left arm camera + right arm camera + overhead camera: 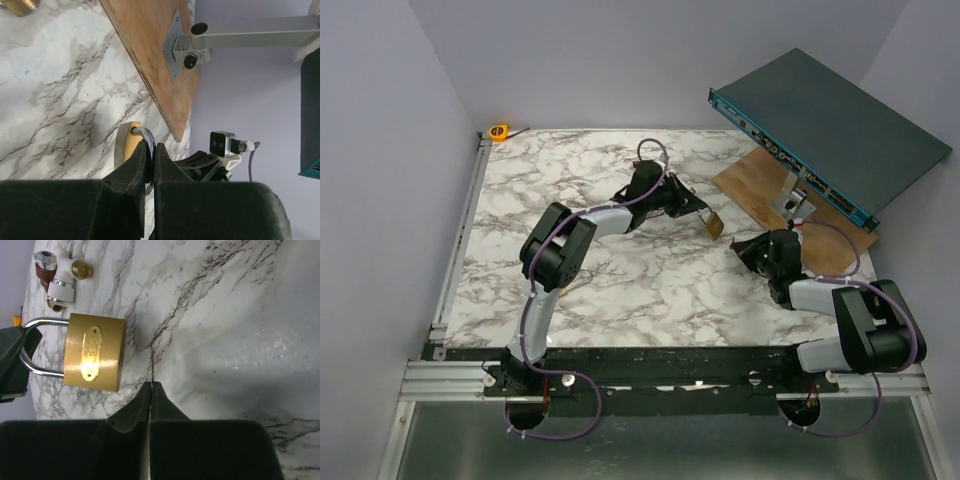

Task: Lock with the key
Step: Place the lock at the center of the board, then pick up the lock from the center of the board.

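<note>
A brass padlock [95, 352] hangs just over the marble table [620, 290], and my left gripper [151, 147] is shut on its steel shackle [144, 134]. From above, the padlock [714, 224] is right of centre, at the tip of the left gripper [698, 212]. My right gripper [151, 385] is shut on the key [152, 365]. The key shows only as a thin metal blade, edge-on, sticking out past the fingertips. It stands beside the padlock's lower corner and apart from it. The right gripper [748, 246] sits just right of the padlock.
A wooden board [760, 185] carries a metal stand [240, 37] that holds a teal rack unit [830, 135] at the back right. A white plastic valve fitting [57, 272] lies beyond the padlock. Another brass object [20, 6] lies nearby. An orange tape measure [499, 131] sits in the back left corner.
</note>
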Robot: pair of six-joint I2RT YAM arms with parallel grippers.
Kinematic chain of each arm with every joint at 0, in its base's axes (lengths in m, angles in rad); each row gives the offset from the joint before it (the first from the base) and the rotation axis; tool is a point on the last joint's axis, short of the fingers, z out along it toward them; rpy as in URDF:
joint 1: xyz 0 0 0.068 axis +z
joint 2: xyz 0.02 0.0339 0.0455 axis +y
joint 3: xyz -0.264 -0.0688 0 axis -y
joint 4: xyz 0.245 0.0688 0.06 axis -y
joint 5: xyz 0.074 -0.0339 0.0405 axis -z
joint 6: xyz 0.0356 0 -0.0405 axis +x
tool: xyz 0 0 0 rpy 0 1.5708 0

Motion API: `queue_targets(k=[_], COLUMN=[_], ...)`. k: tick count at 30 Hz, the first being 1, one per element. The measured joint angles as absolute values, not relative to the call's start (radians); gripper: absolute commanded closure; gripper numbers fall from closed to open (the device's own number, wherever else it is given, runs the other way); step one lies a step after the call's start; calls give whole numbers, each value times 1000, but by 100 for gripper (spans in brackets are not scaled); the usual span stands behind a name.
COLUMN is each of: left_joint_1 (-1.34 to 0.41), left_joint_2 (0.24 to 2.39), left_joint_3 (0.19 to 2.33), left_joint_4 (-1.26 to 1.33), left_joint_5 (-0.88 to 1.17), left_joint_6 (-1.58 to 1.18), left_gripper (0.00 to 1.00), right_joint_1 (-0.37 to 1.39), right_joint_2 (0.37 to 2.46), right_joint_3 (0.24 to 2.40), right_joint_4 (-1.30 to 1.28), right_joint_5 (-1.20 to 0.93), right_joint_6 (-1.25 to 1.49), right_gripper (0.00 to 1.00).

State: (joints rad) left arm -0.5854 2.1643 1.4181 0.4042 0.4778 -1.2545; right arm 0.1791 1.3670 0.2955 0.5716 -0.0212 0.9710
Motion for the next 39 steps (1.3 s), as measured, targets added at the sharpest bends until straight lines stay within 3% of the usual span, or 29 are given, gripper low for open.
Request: queue_targets(k=[4, 6, 8, 10, 12, 15, 24, 32, 39], left_joint_1=[-614, -624, -630, -630, -628, -628, -625, -599, -542], left_joint_2=[2202, 2213, 2225, 2230, 2230, 2229, 2178, 1947, 1561], left_joint_3=[1468, 1474, 1483, 1498, 1505, 1510, 1526, 1518, 1231], left_joint_4=[349, 316, 283, 250, 218, 183, -11, -181, -294], left_joint_5=[477, 477, 478, 478, 478, 475, 431, 282, 54], left_joint_6=[-1267, -1271, -1271, -1269, -1261, -1237, -1090, -968, -999], left_gripper=[100, 94, 86, 73, 62, 54, 26, 24, 24], right_joint_1=[171, 169, 168, 168, 168, 168, 168, 168, 187], right_joint_2=[1430, 1453, 1478, 1494, 1498, 1498, 1386, 1264, 1130], right_joint_3=[331, 340, 359, 382, 404, 429, 461, 481, 481], right_joint_4=[575, 574, 569, 554, 537, 510, 349, 207, 78], right_joint_5=[-28, -30, -32, -33, -32, -32, -31, -32, -32], right_joint_6=[966, 960, 952, 944, 939, 920, 882, 817, 765], right_gripper=[99, 97, 87, 66, 52, 41, 26, 22, 21])
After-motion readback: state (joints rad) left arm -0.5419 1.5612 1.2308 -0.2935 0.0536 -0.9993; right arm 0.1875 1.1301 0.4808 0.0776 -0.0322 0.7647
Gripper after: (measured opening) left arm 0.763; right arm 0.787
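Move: My left hand still grips the padlock by its shackle. Its resting spot on the marble lies some 5 cm back, 1 cm right and 7 cm below that hand; the white valve is about 9 cm ahead and 5 cm left, the wooden board's middle 4 cm ahead and 22 cm right. From my right hand, which still holds the keys, the same spot is level ahead, roughly 5 cm left and 3 cm down. I lower the padlock about 5 cm with my left hand, drawing slightly back and right, open those fingers wide to let go of the shackle, then climb away and swing some 15 cm left, rolling the wrist. My right hand eases a couple of centimetres forward and down beside the lock, opens wide to let go of the keys, then rises and backs off. ##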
